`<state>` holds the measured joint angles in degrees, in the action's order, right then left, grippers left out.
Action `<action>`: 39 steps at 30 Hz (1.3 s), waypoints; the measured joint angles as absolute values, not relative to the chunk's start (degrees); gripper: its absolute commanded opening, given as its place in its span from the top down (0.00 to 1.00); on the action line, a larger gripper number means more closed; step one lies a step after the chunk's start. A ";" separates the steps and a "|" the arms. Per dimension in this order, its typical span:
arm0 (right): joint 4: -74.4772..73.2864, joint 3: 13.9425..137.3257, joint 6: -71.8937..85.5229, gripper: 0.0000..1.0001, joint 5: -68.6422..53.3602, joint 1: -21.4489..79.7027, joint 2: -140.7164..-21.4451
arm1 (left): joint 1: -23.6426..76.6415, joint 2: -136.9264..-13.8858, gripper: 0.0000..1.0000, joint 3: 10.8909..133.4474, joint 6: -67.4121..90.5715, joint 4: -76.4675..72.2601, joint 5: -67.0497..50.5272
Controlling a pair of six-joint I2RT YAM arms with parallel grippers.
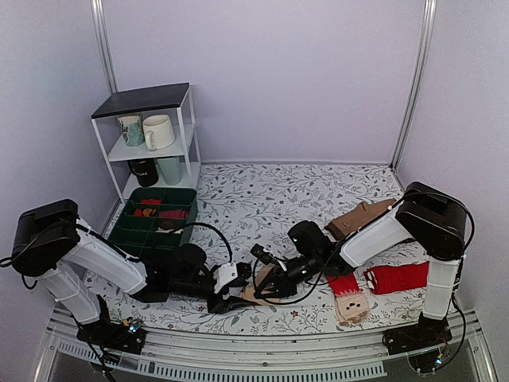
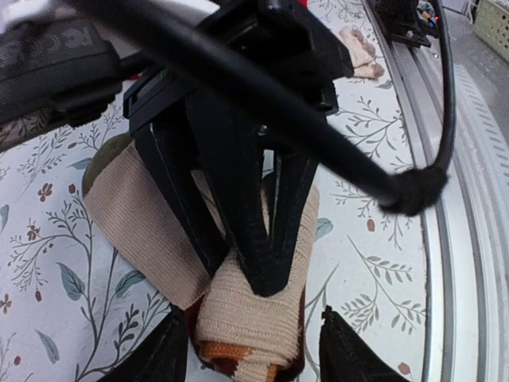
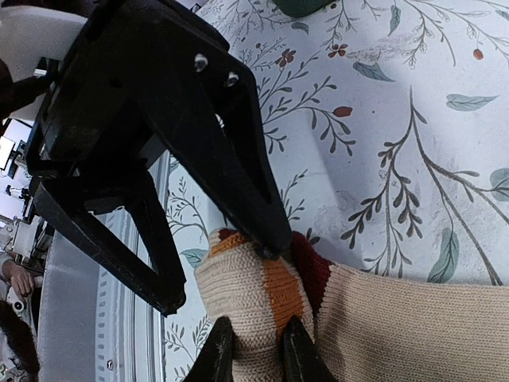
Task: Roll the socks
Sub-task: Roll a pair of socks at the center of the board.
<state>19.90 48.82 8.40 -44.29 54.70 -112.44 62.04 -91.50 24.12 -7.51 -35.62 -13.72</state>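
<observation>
The socks (image 1: 254,294) lie near the front of the table, between the two grippers. Their near end is wound into a tight tan roll (image 2: 253,318) with orange and maroon stripes, and the rest trails flat (image 2: 135,215). My right gripper (image 3: 256,354) is shut on the roll (image 3: 254,294), pinching it from one end. Its black fingers (image 2: 266,239) press into the roll's top in the left wrist view. My left gripper (image 2: 258,354) stands open, one fingertip on each side of the roll. The right fingertip (image 2: 350,354) is clearly apart from it.
A green divided bin (image 1: 126,227) holding rolled socks sits at the left, below a white shelf (image 1: 151,99) with mugs. Red socks with face-patterned ends (image 1: 354,298) and brown argyle socks (image 1: 359,216) lie at the right. The table's metal front rail (image 2: 469,159) runs close by.
</observation>
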 measured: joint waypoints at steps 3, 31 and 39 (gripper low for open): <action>19.90 48.80 8.38 0.88 -44.31 54.70 -112.46 | 62.08 -93.10 0.42 24.80 -7.53 -35.77 -14.06; 6.39 48.58 13.52 0.43 -27.64 53.45 -96.51 | 62.15 -95.37 1.00 28.99 -6.07 -30.30 -17.47; 1.15 52.29 15.73 0.40 -20.97 50.17 -94.26 | 62.17 -95.26 1.00 29.02 -5.74 -29.93 -17.63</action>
<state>1.15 52.29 15.73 -20.97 50.17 -94.26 62.17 -95.26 29.02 -5.74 -29.93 -17.63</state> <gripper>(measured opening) 0.594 0.075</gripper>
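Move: Just right of the open left hand lies the sock roll, its middle about 5 cm to the right, level fore and aft and 2 cm below. The shut right fingers still hold the roll; its middle is 1 cm to their left and 1 cm below. The sock's flat remainder lies 6 cm ahead of the right hand. From the right hand, the red sock is some 18 cm right and 4 cm ahead. Sinking about 1.5 cm and edging right, the left hand shuts its open fingers on the roll's left end and keeps that pinch. Only then does the right hand open and let go, drawing away from the roll forward and up by about 8 cm each and some 4 cm right, while turning about 25 degrees clockwise. ##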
